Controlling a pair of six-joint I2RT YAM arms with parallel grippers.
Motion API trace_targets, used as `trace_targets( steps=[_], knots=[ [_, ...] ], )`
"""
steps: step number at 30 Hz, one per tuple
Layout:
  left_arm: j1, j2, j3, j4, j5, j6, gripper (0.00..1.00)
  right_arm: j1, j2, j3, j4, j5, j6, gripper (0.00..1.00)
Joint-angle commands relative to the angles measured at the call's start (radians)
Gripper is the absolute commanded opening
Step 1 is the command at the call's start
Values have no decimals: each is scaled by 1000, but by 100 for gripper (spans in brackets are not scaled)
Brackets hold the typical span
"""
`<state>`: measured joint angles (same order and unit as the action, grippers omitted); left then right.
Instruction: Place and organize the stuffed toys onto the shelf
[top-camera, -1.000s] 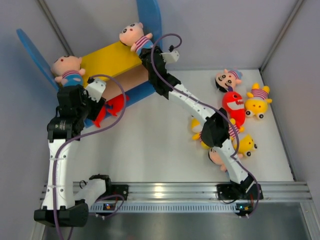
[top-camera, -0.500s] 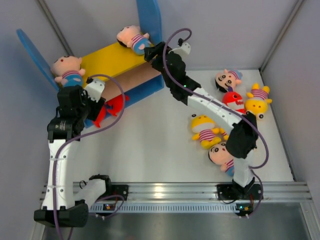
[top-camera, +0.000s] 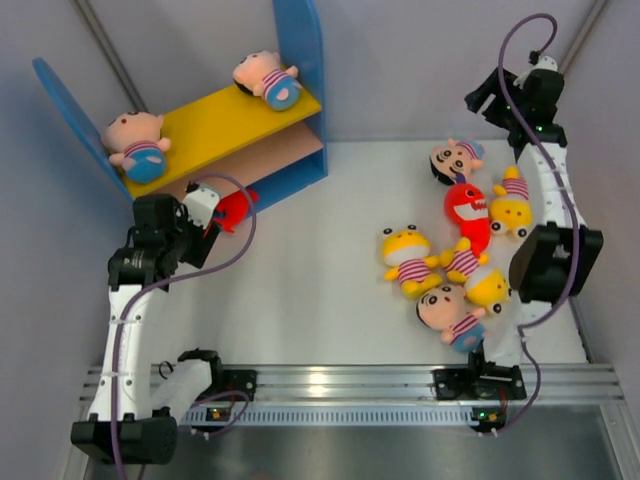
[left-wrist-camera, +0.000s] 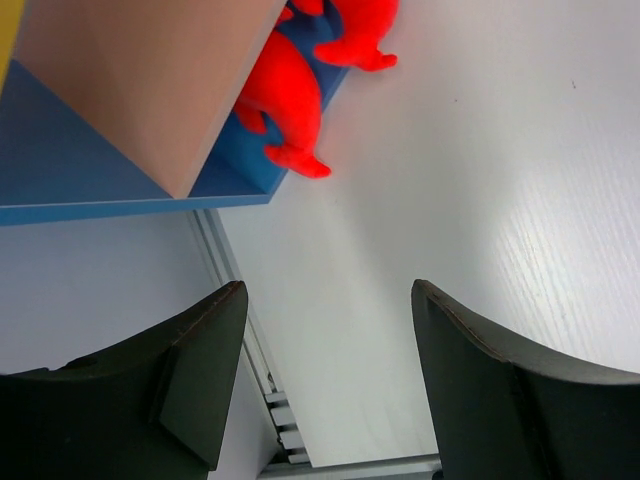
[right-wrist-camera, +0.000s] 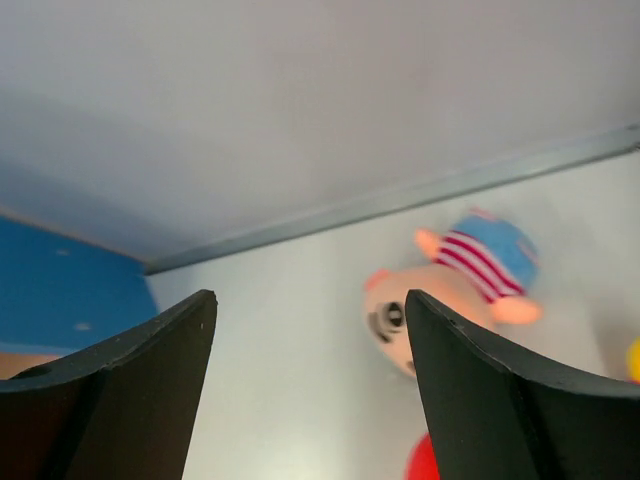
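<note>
The shelf stands at the back left, with blue side panels and a yellow upper board. Two pink-faced stuffed toys lie on that board, one at the left end and one at the right end. A red monster lies at the shelf's foot, partly under the tan lower board. My left gripper is open and empty just short of it. My right gripper hangs open and empty at the back right, above a pink-faced doll.
Several more toys lie in a heap on the right: a red monster, yellow creatures and a pink-faced doll. Grey walls close in the back and both sides. An aluminium rail runs along the near edge.
My right arm has left the pink-faced doll on the yellow board, opened and swung away to the back right corner. My left gripper has come down slightly towards the red monster.
</note>
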<state>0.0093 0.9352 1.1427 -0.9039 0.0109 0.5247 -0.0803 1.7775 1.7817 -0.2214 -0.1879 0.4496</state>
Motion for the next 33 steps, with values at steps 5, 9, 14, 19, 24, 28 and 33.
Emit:
trace_targets(
  steps=[5,9,14,19,24,28,33],
  knots=[
    [-3,33,-23,-23,0,-12,73,-159,497,477,-302,-209,-178,76],
    [0,95,28,-41,3,9,72,-194,600,482,-167,-251,-150,77],
    [23,157,72,-49,8,14,72,-207,744,574,3,-439,-71,81],
    [41,211,106,-47,-52,29,71,-205,852,575,39,-466,-8,79],
    [64,238,138,-49,-71,31,71,-208,865,539,10,-418,-45,75],
    [67,251,150,-49,-62,21,71,-204,843,461,30,-464,-34,39],
    [67,241,158,-49,-37,11,71,-202,735,390,85,-452,-6,0]
  ],
)
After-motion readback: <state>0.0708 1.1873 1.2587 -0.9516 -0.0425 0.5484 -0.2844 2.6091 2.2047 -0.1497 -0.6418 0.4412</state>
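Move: The black-haired doll by the far wall lies roughly 9 cm ahead of the right hand, 2 cm to its right and 29 cm below. On the table on the near side of the doll, the red toy sits some 6 cm back from this hand and 3 cm right, and the striped yellow toy about 5 cm back and 16 cm right. From the left hand, the doll is about 38 cm ahead, 66 cm to the right and 20 cm below. Plunge the open right gripper some 28 cm down and 11 cm forward, swinging right and then slightly back left, tipping the fingers about 15 degrees down, onto the doll's blue body; then shut them almost fully, pinching the blue cloth. Sink the empty, open left gripper about 3 cm in front of the shelf, then ease it forward and left. ##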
